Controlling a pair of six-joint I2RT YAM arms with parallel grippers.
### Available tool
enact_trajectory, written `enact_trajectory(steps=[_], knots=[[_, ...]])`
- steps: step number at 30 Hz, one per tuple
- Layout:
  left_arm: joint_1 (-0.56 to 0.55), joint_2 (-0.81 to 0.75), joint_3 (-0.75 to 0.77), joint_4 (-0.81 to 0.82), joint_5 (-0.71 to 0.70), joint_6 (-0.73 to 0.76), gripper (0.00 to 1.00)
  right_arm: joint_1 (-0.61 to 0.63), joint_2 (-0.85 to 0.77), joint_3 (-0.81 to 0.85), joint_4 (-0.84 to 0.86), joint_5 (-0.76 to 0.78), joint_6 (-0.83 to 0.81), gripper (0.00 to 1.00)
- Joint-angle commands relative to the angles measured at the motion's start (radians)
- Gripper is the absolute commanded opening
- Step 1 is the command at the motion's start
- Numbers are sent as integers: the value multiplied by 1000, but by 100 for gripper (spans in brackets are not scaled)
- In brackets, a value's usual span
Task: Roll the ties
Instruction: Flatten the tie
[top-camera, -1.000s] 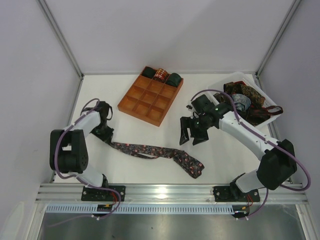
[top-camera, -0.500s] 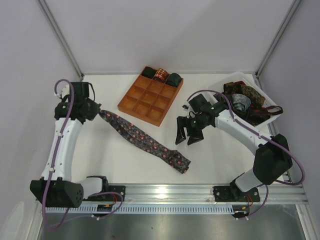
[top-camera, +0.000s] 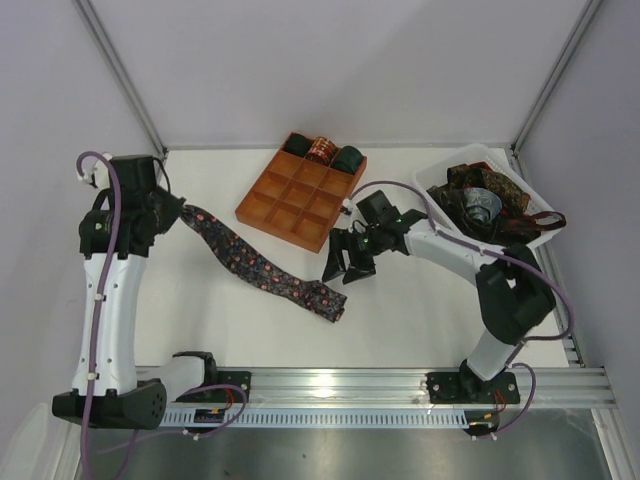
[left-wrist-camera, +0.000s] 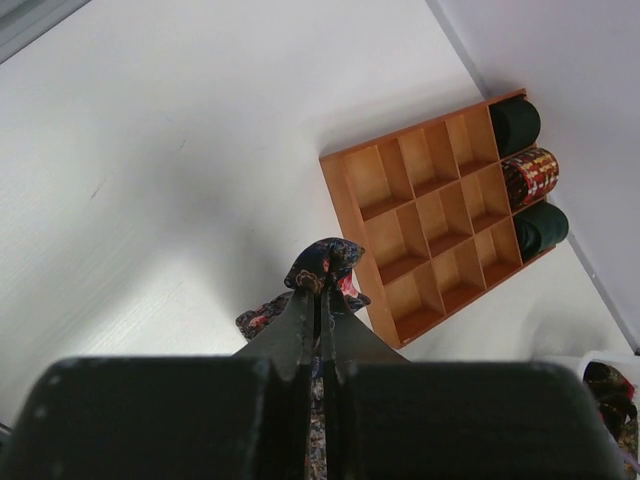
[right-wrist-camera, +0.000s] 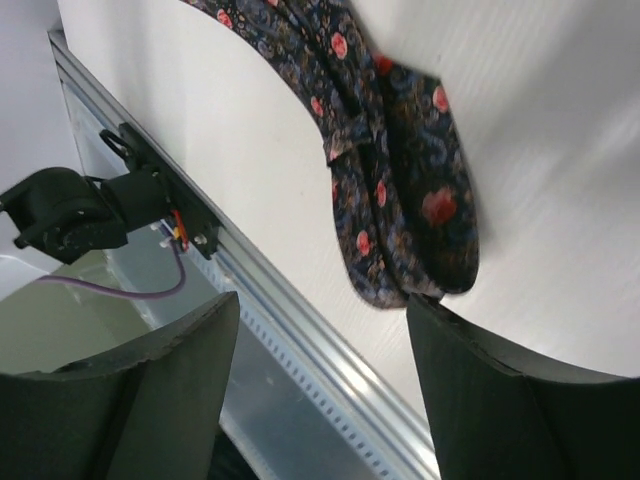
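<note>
A long dark tie (top-camera: 262, 266) with a red floral print runs diagonally across the table. My left gripper (top-camera: 178, 212) is shut on its narrow end and holds it raised at the left. In the left wrist view the tie's tip (left-wrist-camera: 325, 264) sticks out past the shut left gripper (left-wrist-camera: 320, 297). The wide end (top-camera: 326, 303) lies flat on the table. My right gripper (top-camera: 346, 262) hangs open just behind it, touching nothing. In the right wrist view the wide end (right-wrist-camera: 405, 205) lies ahead of the open right gripper (right-wrist-camera: 320, 305). Three rolled ties (top-camera: 321, 150) fill the tray's back row.
The orange-brown gridded tray (top-camera: 296, 205) sits at the back centre, also seen as the tray (left-wrist-camera: 432, 225) in the left wrist view. A white bin (top-camera: 480, 150) at the back right holds a heap of loose ties (top-camera: 490, 195). A metal rail (right-wrist-camera: 300, 330) runs along the table's near edge.
My left gripper has shut on the tie's narrow end, lifted it and pulled it back and left. The tie slid left. My right gripper followed the wide end leftward.
</note>
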Motion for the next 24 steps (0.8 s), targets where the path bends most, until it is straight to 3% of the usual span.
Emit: enact_trajectory(steps=[1, 5, 9, 24], knots=[[5, -53, -1, 2, 7, 37, 1, -10, 48, 52, 135, -62, -151, 76], [5, -64, -17, -1, 50, 35, 1, -27, 164, 118, 157, -121, -192, 76], [5, -68, 9, -2, 56, 46, 1, -18, 220, 134, 160, -277, -213, 71], [5, -57, 55, 26, 123, 35, 0, 15, 255, 51, 144, -216, -261, 68]])
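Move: The right hand hangs open above the near end of the tie: the middle of its folded wide end lies about 4 cm to the left, 2 cm back and some 10 cm below. The wooden compartment box stands about 30 cm ahead, 10 cm to the left and 8 cm lower. From the left hand, which already grips the tie's other end high up, that wide end is about 27 cm right, 8 cm back and 31 cm below. The right hand sinks about 5 cm and shifts some 3.5 cm left towards the folded wide end of the tie, swinging roughly 3 cm forward and back again on the way, while its wrist turns about 15 degrees counter-clockwise and the fingers, pointing left and down, stay wide open over the cloth; contact can't be made out. The left hand keeps its closed grip on the raised end, easing only 1 to 2 cm back and to the right and about 1 cm up, so the tie still hangs slantwise down to the table. ##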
